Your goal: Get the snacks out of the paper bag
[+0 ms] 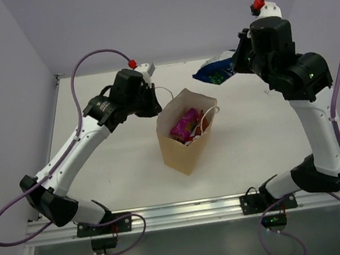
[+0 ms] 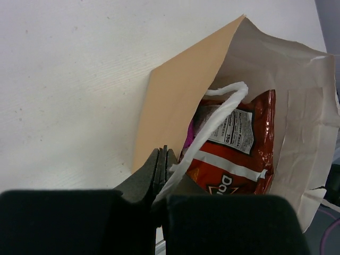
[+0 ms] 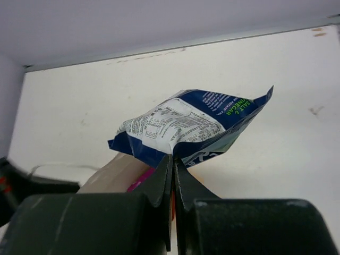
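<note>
The tan paper bag (image 1: pixel 183 154) stands upright mid-table with its mouth open. Inside it lie a magenta packet (image 1: pixel 184 124) and a red-orange Doritos bag (image 2: pixel 239 159). My left gripper (image 2: pixel 163 151) is at the bag's left rim, shut on the bag's white cord handle (image 2: pixel 223 111), which runs down between its fingers. My right gripper (image 3: pixel 172 159) is raised to the right of and behind the bag. It is shut on the bottom edge of a blue snack packet (image 3: pixel 186 125), which hangs in the air clear of the bag (image 1: pixel 216 70).
The white table (image 1: pixel 267 145) ends at grey walls at the back and left. A metal rail (image 1: pixel 182 211) with both arm bases runs along the near edge. Purple cables (image 1: pixel 339 65) loop beside each arm.
</note>
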Robot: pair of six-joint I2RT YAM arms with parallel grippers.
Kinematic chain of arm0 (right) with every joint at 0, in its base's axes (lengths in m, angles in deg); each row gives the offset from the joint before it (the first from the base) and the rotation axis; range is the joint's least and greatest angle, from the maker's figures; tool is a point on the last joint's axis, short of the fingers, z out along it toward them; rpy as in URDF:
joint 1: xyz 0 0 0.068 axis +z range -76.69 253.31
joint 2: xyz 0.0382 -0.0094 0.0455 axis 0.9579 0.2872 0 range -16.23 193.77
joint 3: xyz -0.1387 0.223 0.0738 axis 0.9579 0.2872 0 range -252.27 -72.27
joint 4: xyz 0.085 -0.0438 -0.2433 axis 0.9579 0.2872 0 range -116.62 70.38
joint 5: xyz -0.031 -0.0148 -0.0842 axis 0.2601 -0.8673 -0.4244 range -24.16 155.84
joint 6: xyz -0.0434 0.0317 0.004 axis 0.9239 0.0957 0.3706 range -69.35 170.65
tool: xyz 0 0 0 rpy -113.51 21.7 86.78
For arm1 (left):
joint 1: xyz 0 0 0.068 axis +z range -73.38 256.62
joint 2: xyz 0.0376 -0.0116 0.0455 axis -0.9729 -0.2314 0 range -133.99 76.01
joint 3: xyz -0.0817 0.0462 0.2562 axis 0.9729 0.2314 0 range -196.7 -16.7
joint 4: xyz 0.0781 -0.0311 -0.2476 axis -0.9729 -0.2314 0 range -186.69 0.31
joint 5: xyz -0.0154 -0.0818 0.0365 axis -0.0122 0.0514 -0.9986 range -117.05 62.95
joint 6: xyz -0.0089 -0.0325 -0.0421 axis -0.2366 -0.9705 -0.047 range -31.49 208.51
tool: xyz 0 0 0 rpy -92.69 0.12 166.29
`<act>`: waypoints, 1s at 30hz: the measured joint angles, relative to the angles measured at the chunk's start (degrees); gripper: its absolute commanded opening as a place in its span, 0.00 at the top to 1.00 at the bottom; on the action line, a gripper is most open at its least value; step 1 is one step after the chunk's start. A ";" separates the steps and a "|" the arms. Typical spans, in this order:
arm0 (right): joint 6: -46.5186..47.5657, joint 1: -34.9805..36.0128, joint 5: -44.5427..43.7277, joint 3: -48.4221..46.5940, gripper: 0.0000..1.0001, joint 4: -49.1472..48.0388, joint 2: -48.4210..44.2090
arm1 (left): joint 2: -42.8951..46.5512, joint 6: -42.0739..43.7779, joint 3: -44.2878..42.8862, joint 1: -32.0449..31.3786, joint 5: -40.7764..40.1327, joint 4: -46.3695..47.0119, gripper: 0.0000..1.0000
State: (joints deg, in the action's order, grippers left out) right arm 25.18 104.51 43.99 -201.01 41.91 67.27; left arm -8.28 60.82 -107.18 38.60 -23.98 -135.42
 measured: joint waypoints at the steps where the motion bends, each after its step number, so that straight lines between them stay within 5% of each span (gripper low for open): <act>1: -0.07 -1.33 -1.31 1.36 1.00 -0.09 -0.46 | 0.61 -0.13 0.42 0.00 -0.13 -0.22 1.00; 12: -3.06 -23.82 -1.01 33.14 1.00 -4.70 -1.97 | 4.31 -1.05 2.64 0.00 -0.87 -2.05 1.00; 18: -3.65 -29.18 0.11 42.64 1.00 -7.56 4.39 | 5.38 -1.81 3.28 0.00 -0.83 -2.49 1.00; 20: -3.74 -30.01 0.33 43.23 0.86 -8.46 6.32 | 5.90 -1.97 3.78 0.00 -0.39 -2.29 1.00; 21: -3.98 -30.25 0.39 43.28 0.58 -8.90 7.06 | 6.19 -2.21 4.13 0.00 -0.15 -2.25 1.00; 24: -4.09 -30.32 0.55 43.25 0.22 -10.01 7.74 | 6.80 -2.78 4.68 0.00 0.35 -2.19 1.00; 30: -2.97 -26.25 0.35 35.21 0.19 -6.75 7.72 | 7.37 -3.19 5.20 0.00 0.76 -2.10 1.00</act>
State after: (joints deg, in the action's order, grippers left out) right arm 22.21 78.26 44.34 -165.80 35.16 74.99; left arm -0.92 57.63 -101.98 38.60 -23.22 -137.52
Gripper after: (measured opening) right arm 0.820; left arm 0.020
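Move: My right hand already holds the blue crisp packet; the open table it is bound for lies about 11 cm ahead, 16 cm to its right and 45 cm below. The paper bag stands roughly 14 cm to this hand's left, 5 cm back and 34 cm lower, with the purple packet inside near its middle. My left hand, already pinching the bag's handle, has the bag some 8 cm right, 5 cm back and 15 cm below; that clear spot is about 36 cm right, 12 cm ahead and 27 cm down. I carry the blue packet down nearly 30 cm and right some 17 cm, away from the paper bag, tipping the fingers steeply down and swinging them clockwise. I open wide over the clear table to let it go, then start back up, forward and left. My left hand keeps its pinch on the handle, drawing back and left about 4 cm. ##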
